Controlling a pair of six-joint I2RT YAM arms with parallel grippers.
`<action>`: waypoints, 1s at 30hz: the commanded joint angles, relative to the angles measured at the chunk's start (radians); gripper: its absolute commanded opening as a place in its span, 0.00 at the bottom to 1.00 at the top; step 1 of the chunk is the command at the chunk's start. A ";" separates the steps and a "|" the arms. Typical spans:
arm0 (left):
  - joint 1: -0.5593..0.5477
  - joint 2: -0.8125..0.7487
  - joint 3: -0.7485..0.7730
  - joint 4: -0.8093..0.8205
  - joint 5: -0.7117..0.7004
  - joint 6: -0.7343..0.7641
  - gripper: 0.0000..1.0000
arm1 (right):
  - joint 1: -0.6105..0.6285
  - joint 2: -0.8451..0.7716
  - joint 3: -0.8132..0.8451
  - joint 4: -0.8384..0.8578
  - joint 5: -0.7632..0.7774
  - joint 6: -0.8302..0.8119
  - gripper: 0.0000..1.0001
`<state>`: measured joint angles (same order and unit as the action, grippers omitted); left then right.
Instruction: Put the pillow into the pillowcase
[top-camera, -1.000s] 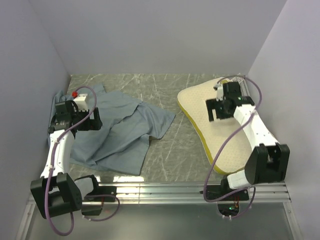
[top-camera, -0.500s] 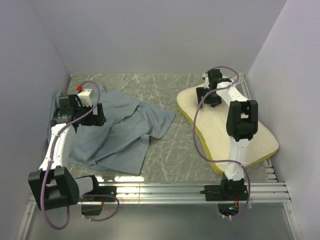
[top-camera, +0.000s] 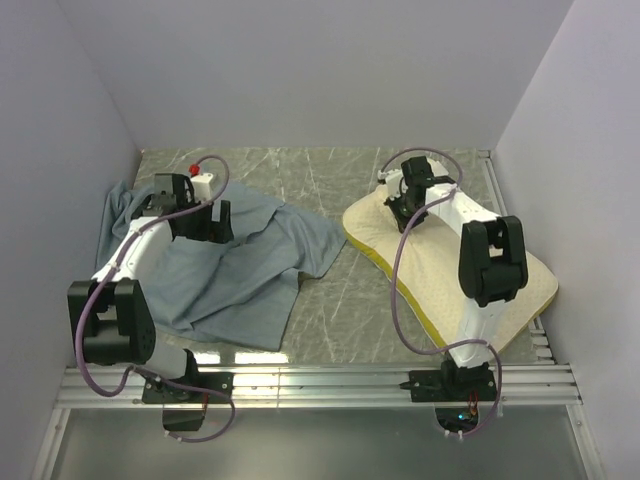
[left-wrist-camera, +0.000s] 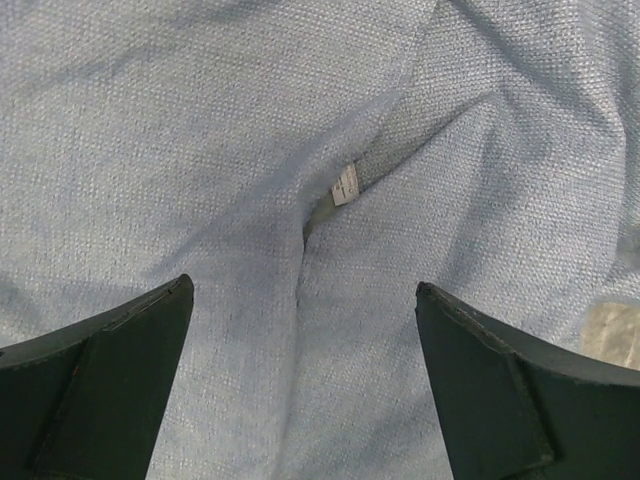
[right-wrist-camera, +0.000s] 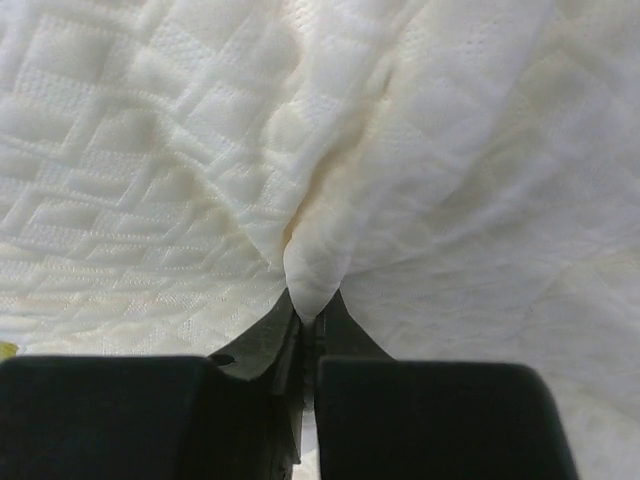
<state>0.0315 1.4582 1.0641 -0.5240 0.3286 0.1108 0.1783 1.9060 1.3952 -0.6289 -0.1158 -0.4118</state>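
The cream-white pillow (top-camera: 470, 290) with its yellow side edge lies on the right of the table, running from the far middle to the near right. My right gripper (top-camera: 398, 205) is at its far-left end, shut on a pinched fold of the pillow's quilted cover (right-wrist-camera: 315, 275). The blue-grey pillowcase (top-camera: 240, 270) lies crumpled on the left. Over its far part my left gripper (top-camera: 190, 222) hangs open, fingers (left-wrist-camera: 100, 380) wide apart above a fold with a small white tag (left-wrist-camera: 344, 186). Nothing is between them.
Grey-violet walls (top-camera: 60, 150) close in the left, back and right sides. The marbled tabletop (top-camera: 340, 300) shows between pillowcase and pillow. A metal rail (top-camera: 320, 380) runs along the near edge by the arm bases.
My right gripper moved to the pillow's far-left end and shut on its cover; the pillow shifted left. The left gripper, still open, moved right and farther back over the pillowcase.
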 joint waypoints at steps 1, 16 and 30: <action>-0.059 0.011 0.048 0.048 -0.049 -0.013 0.99 | 0.003 -0.019 -0.056 -0.126 -0.016 -0.084 0.00; -0.145 0.310 0.155 0.110 -0.270 0.000 0.60 | 0.064 -0.478 -0.116 -0.218 -0.297 -0.137 0.00; -0.153 0.402 0.316 0.030 -0.036 -0.031 0.00 | 0.397 -0.642 -0.186 -0.164 -0.328 -0.082 0.00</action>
<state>-0.1093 1.8370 1.2785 -0.4698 0.1677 0.1028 0.5137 1.3205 1.2049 -0.8494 -0.4034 -0.5140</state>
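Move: The left hand, open and empty, is over the pillowcase: the opening's fold lies about 5 cm ahead, 1 cm right and 9 cm below, with the white tag about 2 cm farther right and 1 cm beyond that fold. The pillow's left corner is some 8 cm ahead and 25 cm right of this hand. The right hand already pinches the pillow; the opening lies about 37 cm to its left, level ahead, with the pillowcase's right corner only some 12 cm left. The left hand dips down and forward about 8 and 5 cm onto the pillowcase's opening fold, shuts its wide-open fingers on the cloth beside the tag, then starts rising, still easing forward and slightly right. Meanwhile the right hand keeps its pinch on the pillow and hauls it back some 16 cm, up 13 cm and left 12 cm, the lift coming first and most of the leftward swing late, its wrist turning about 30 degrees counter-clockwise. ##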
